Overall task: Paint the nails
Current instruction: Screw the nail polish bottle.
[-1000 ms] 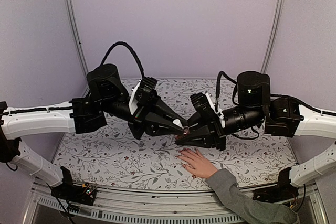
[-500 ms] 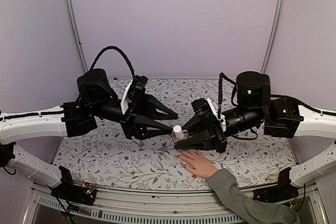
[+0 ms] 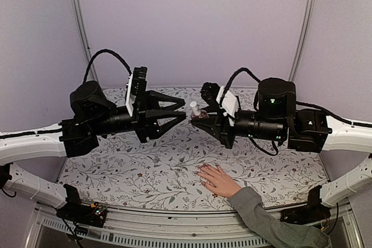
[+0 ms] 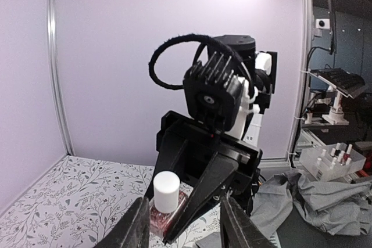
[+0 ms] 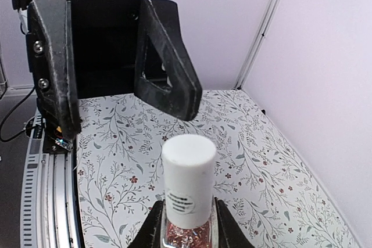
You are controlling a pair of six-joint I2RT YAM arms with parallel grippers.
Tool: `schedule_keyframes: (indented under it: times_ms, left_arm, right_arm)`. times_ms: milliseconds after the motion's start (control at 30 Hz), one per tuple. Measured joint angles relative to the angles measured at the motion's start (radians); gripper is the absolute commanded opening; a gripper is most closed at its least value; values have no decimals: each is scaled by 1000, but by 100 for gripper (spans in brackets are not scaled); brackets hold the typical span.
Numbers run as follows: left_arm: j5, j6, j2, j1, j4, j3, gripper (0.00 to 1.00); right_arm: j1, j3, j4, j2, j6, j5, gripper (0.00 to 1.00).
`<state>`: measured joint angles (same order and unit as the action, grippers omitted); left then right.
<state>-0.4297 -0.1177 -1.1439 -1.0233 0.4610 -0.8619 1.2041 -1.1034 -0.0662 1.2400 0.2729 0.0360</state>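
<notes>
A nail polish bottle [image 3: 196,110] with a white cap and red glitter polish is held up in the air, my right gripper [image 3: 200,118] shut on its glass body. In the right wrist view the bottle [image 5: 188,187] stands upright between my right gripper's [image 5: 187,232] jaws. My left gripper [image 3: 185,112] faces it from the left, open, its tips just short of the cap and touching nothing. From the left wrist, the bottle [image 4: 166,197] sits just beyond my left gripper [image 4: 183,227]. A light-skinned hand [image 3: 218,180] with a grey sleeve lies flat on the table below; its nails [image 3: 200,171] are barely discernible.
The table [image 3: 122,169] has a floral cover, with purple walls and two metal posts [image 3: 79,24] behind. A metal rail [image 3: 174,225] runs along the near edge. Off the table, the left wrist view shows a grey cloth [image 4: 314,198] and a rack of small bottles [image 4: 334,158].
My left gripper opened off the bottle's cap and drew back to the left. My right gripper carried the bottle level, away from the hand. The hand stayed still.
</notes>
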Motion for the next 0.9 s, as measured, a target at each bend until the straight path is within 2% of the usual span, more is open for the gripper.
schedule_keyframes:
  times_ms: [200, 267, 400, 500, 733, 900]
  left_arm:
    - [130, -57, -61, -10, 56, -4, 42]
    - [156, -71, -90, -13, 58, -14, 39]
    - [183, -84, -133, -18, 57, -44, 13]
    - [185, -81, -138, -22, 59, -53, 0]
    - [138, -69, -138, -16, 66, -53, 0]
    - [37, -54, -131, -1, 75, -53, 0]
  right_arm:
    - [0, -22, 0, 40, -22, 88, 0]
    - [0, -24, 0, 46, -25, 98, 0]
    - [0, -27, -1, 51, -30, 116, 0]
    - [-2, -31, 0, 52, -41, 129, 0]
    - [-3, -27, 0, 42, -49, 98, 0]
    - [-8, -7, -1, 7, -47, -17, 0]
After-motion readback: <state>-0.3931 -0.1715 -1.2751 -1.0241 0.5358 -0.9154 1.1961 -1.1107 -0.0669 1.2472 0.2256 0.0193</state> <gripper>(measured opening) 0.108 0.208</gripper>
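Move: The white cap of the nail polish bottle, already gripped by its body in the right fingers, stands about 3 cm to the right of the left hand, 2 cm ahead and 1 cm lower. The bottle body is some 4 cm right of the left hand, 2 cm ahead and 5 cm lower. The model hand lies about 12 cm right, 4 cm back and 32 cm below. From the right hand, the cap is about 4 cm above and 1 cm left, level fore and aft. The left hand, fingers open, swings about 4 cm forward and nearly 3 cm right, sinking slightly, until it straddles the bottle's white cap, then its fingers close and pinch the cap. The right hand keeps its grip on the bottle body and carries it about 2.5 cm forward, turning slightly clockwise; then it comes back as far, while the left hand, still on the cap, draws back about 2 cm with it. ##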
